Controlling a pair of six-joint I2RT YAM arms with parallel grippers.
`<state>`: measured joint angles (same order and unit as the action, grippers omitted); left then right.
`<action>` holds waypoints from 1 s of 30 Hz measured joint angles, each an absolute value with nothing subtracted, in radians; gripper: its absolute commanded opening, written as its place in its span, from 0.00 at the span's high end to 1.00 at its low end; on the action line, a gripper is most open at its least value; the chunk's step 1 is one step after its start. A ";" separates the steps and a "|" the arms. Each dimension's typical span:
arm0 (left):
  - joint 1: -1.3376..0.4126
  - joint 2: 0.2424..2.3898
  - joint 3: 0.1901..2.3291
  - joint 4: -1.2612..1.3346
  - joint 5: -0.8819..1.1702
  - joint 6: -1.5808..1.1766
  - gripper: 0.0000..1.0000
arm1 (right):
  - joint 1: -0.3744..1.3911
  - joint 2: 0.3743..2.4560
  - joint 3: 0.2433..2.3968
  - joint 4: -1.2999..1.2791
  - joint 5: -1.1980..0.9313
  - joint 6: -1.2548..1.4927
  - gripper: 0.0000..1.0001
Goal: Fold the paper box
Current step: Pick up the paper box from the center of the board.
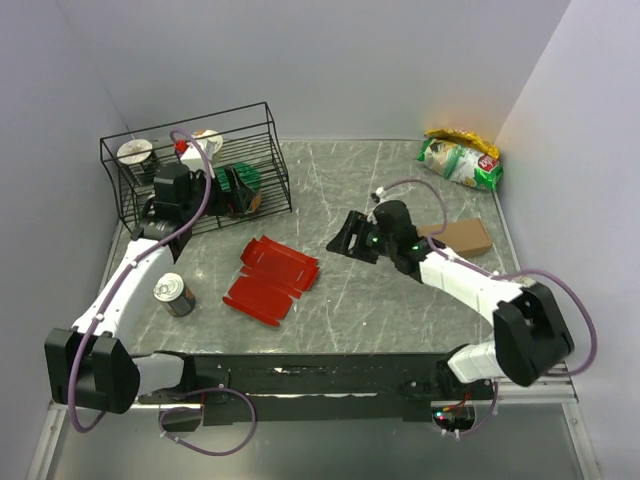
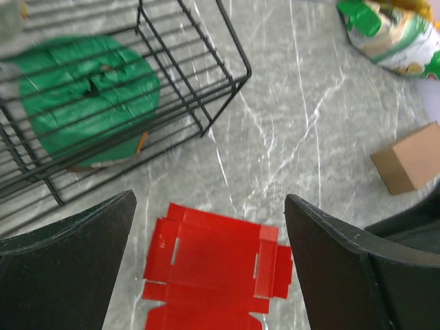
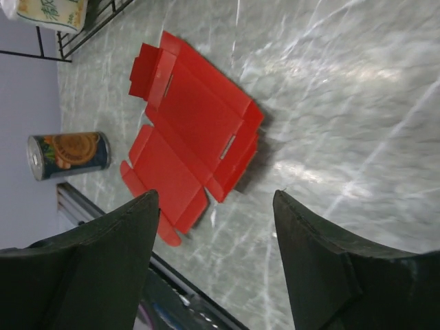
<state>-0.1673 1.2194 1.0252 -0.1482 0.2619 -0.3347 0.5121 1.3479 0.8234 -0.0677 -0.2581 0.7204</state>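
The paper box (image 1: 272,278) is a bright red die-cut sheet lying flat and unfolded on the grey marble table, with creases and flaps showing. It also shows in the left wrist view (image 2: 213,268) and the right wrist view (image 3: 192,124). My left gripper (image 1: 228,192) is open and empty beside the wire basket, above and behind the sheet; its jaws stand wide apart (image 2: 210,198). My right gripper (image 1: 350,238) is open and empty to the right of the sheet, its jaws apart (image 3: 216,194) and pointing toward it. Neither gripper touches the sheet.
A black wire basket (image 1: 200,165) with a green item (image 2: 86,96) and containers stands at the back left. A tin can (image 1: 174,294) stands left of the sheet. A brown cardboard box (image 1: 462,237) and a green snack bag (image 1: 460,158) lie at the right.
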 measured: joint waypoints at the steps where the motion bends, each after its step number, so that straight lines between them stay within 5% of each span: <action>1: -0.167 1.227 1.021 -0.148 0.270 -0.337 0.04 | 0.524 1.370 0.823 -0.052 -0.260 0.741 0.28; 7: -0.167 1.260 1.020 -0.159 0.283 -0.339 0.04 | 0.596 1.497 0.808 0.030 -0.230 0.848 0.29; 24: -0.167 1.277 1.020 -0.170 0.318 -0.338 0.04 | 0.711 1.755 0.881 0.057 -0.166 0.965 0.57; 30: -0.167 1.288 1.020 -0.170 0.329 -0.338 0.04 | 0.711 1.778 0.904 0.050 -0.144 0.948 0.98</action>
<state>-0.1673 1.2877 1.0203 -0.1699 0.3286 -0.3378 0.7113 1.7782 0.9043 0.0502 -0.1444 0.9482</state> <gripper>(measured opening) 0.961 0.160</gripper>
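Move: Left of the right hand, about 17 cm over, 3 cm back and 12 cm below, the red paper box lies flat; its near side flap begins only some 8 cm left. From the same hand, the green bundle in the wire rack is roughly 18 cm ahead and 24 cm left, and the tin can about 38 cm left and 6 cm back. For the left hand, the paper box is about 11 cm back, 12 cm right and 24 cm down. Dropping about 11 cm while swinging 7 cm left, the right hand reaches the paper box's right-hand side flap, drawing back some 3 cm on the way and then easing half of that forward again. Its fingers tip about 15 degrees steeper and close from three-quarters open to nearly shut, pinching the flap's edge between the tips. The open left hand sinks 3 cm beside the rack. ##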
